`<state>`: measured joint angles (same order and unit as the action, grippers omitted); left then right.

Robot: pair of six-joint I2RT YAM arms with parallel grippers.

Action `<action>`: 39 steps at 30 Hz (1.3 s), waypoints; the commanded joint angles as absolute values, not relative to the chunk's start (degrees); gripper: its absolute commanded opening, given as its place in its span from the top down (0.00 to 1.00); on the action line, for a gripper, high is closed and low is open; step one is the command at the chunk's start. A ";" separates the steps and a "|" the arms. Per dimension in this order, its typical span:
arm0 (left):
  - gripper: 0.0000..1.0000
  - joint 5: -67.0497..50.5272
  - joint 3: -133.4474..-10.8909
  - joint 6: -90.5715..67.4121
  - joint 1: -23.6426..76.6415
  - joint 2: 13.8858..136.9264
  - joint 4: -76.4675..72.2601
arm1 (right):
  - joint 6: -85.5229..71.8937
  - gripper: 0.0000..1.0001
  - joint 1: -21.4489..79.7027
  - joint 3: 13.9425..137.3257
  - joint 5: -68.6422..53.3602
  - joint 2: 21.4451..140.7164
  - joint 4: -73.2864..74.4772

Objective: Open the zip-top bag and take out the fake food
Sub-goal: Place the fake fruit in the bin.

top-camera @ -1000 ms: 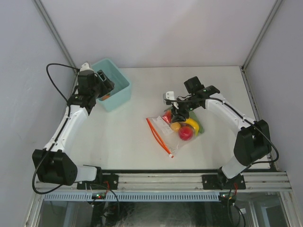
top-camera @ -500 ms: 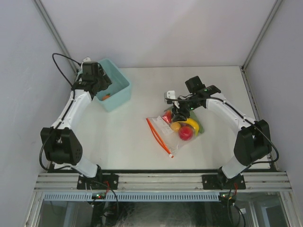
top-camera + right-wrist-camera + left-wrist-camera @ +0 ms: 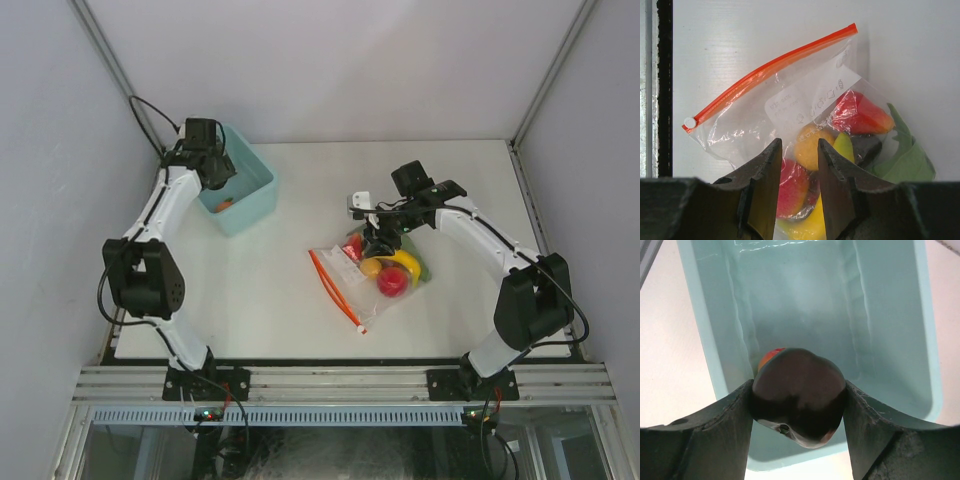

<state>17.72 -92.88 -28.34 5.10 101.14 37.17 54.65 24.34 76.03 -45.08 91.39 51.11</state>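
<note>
The clear zip-top bag (image 3: 345, 275) lies flat on the table, its orange-red zip strip (image 3: 770, 70) toward the near left. Fake food is bunched inside: a red apple (image 3: 392, 283), a yellow banana (image 3: 405, 262), an orange piece (image 3: 810, 150), a red piece (image 3: 862, 114) and green leaves (image 3: 905, 160). My right gripper (image 3: 378, 240) (image 3: 799, 145) hovers above the bag's far end, its jaws partly open and empty above the plastic and the food under it. Over the teal bin (image 3: 255, 195), my left gripper (image 3: 215, 170) (image 3: 797, 390) is shut on a dark round piece (image 3: 797, 400).
The teal bin (image 3: 927, 340) stands at the back left by the wall. A small orange-red piece (image 3: 767, 356) lies on its floor. A metal frame rail runs along the table's near edge, and grey walls close in the left, right and back.
My left arm has lowered the dark round piece a little over the bin. The right gripper and the bag have not moved.
</note>
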 commanded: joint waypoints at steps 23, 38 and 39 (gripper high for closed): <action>0.00 16.15 -97.71 -29.02 2.05 102.47 39.03 | 55.33 0.65 23.02 77.51 -46.70 89.15 51.29; 0.00 9.95 -72.26 -24.90 1.18 77.72 17.11 | 59.52 0.65 22.15 75.61 -51.49 86.52 51.86; 0.00 9.15 -69.70 -25.25 1.01 75.74 14.84 | 60.08 0.65 22.07 75.28 -51.94 86.19 51.89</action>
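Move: The left hand holds the dark fruit above the bin, whose middle lies about 3 cm ahead of this hand, 1 cm to its left and some 13 cm below. The peach already in the bin lies about 4 cm back from the left hand, 2 cm to its left and roughly 16 cm below. From the right hand, waiting over the zip-top bag, the bin's middle is some 22 cm ahead, 36 cm to its left and 9 cm lower. The left fingers let go of the dark fruit over the bin: the hand first sinks about 2 cm, then spreads from its grip to fully open, easing some 2 cm left as it does. Empty, it pulls up and back towards its base, rising about 5 cm while the fingers tip up some 15 degrees. The right hand, over the bag, lifts slightly near the end. ##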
